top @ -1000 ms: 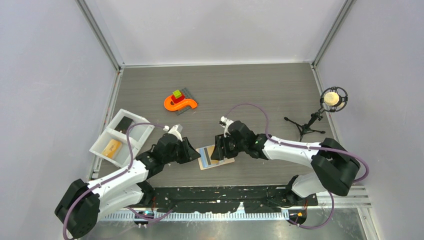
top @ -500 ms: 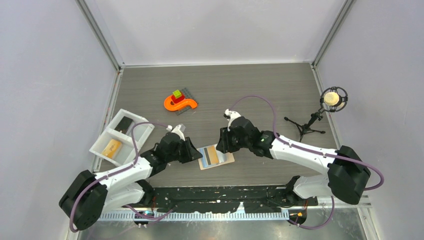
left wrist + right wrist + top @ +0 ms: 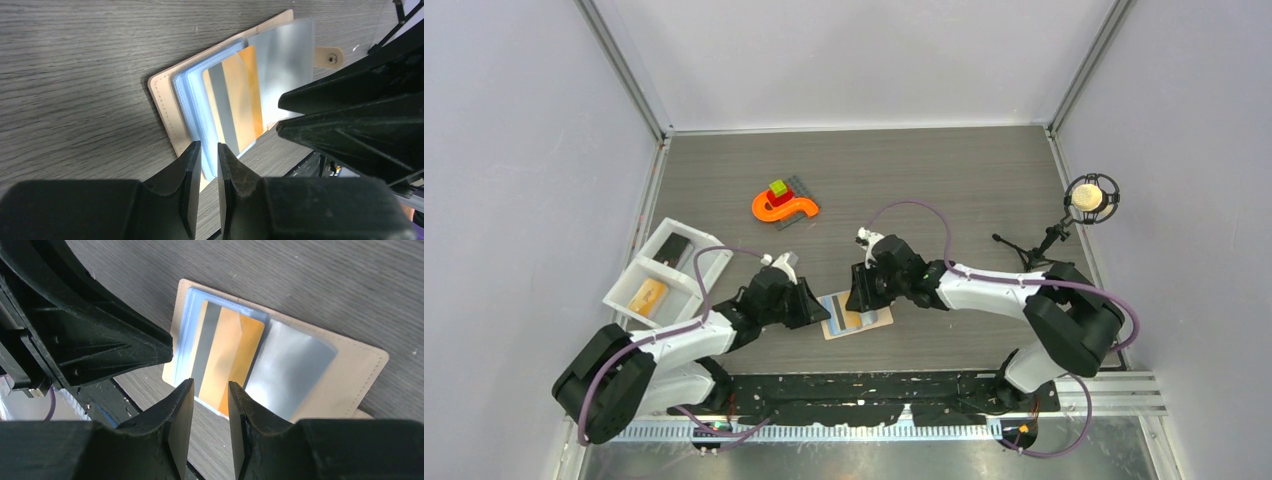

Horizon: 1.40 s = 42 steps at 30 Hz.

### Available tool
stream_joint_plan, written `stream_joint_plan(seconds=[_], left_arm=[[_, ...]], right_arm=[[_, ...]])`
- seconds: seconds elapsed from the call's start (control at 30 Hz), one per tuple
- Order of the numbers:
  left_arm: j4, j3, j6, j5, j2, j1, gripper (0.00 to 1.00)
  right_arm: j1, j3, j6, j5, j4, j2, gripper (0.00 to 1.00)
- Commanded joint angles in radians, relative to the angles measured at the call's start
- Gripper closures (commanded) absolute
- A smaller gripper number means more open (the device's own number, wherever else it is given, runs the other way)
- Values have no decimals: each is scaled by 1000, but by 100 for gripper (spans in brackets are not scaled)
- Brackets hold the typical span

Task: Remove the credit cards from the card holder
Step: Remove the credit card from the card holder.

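The beige card holder (image 3: 880,319) lies open on the table between both grippers, its pale blue sleeves up. An orange credit card (image 3: 245,107) with a grey stripe sits in a sleeve, and a silvery sleeve lies beside it. The snap tab (image 3: 328,56) sticks out at the right end. My left gripper (image 3: 209,147) hovers at the holder's (image 3: 162,100) near edge, jaws open only a narrow slit, nothing between them. My right gripper (image 3: 210,385) hangs over the card's (image 3: 230,355) edge on the holder (image 3: 350,370), open and empty.
A white two-compartment tray (image 3: 639,272) stands at the left with a dark flat item (image 3: 674,246) and a yellow-orange one (image 3: 649,294) inside. An orange S-shaped toy (image 3: 784,207) with blocks lies behind. A small microphone stand (image 3: 1049,240) is at the right.
The right gripper swung away slightly, came back over the holder, and its jaws narrowed. The left jaws also narrowed a little at the holder's left end.
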Motion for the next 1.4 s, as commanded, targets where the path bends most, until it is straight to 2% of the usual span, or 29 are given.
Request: stream_joint_plan(seconds=[0.0,0.4,0.77,0.87,0.97,1.03,1.37], left_arm=[[75,-16,2,9,22,-3,80],[53,-15,8,-9,35,-3,81],[45,-20,7,-17,34,-4,82],[45,-18,7,-19,37,-4,82],[45,-20,7,-23,41,-3,82],[44,-18,6,-20,46,-3,82],[-16,-5,15,-23,-1,-3,82]], right_arm=[[-36,-23,-15,-62,113,20,61],[-90,-69,-28,-122,177,79,60],[-94,-84,-7,-165,232,127,63],[-97,-87,-6,-158,228,122,71],[-102,-87,-7,-149,209,111,88],[-107,-87,-8,-144,193,99,94],[-130,-106,-5,-161,146,8,95]])
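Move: The orange-edged credit card in the open card holder lies nearly under the right hand, its middle about 1 cm to the left, level fore and aft, and 3 cm below. The frosted sleeve is some 4 cm to the right of that hand and 1 cm back; the left gripper's tips are about 5 cm left and 2 cm back. From the left hand, the holder's left end is about 1 cm right and 2 cm below, the card 5 cm right and 1 cm ahead. The card's free orange edge is pinched by the right hand: open fingers sink about 3 cm, easing roughly 1 cm forward and right, slip back left a little, then close on the edge and rise some 1 cm, drawing slightly right. The left hand, nearly shut, sinks about 1 cm onto the holder's left end and stays there. ##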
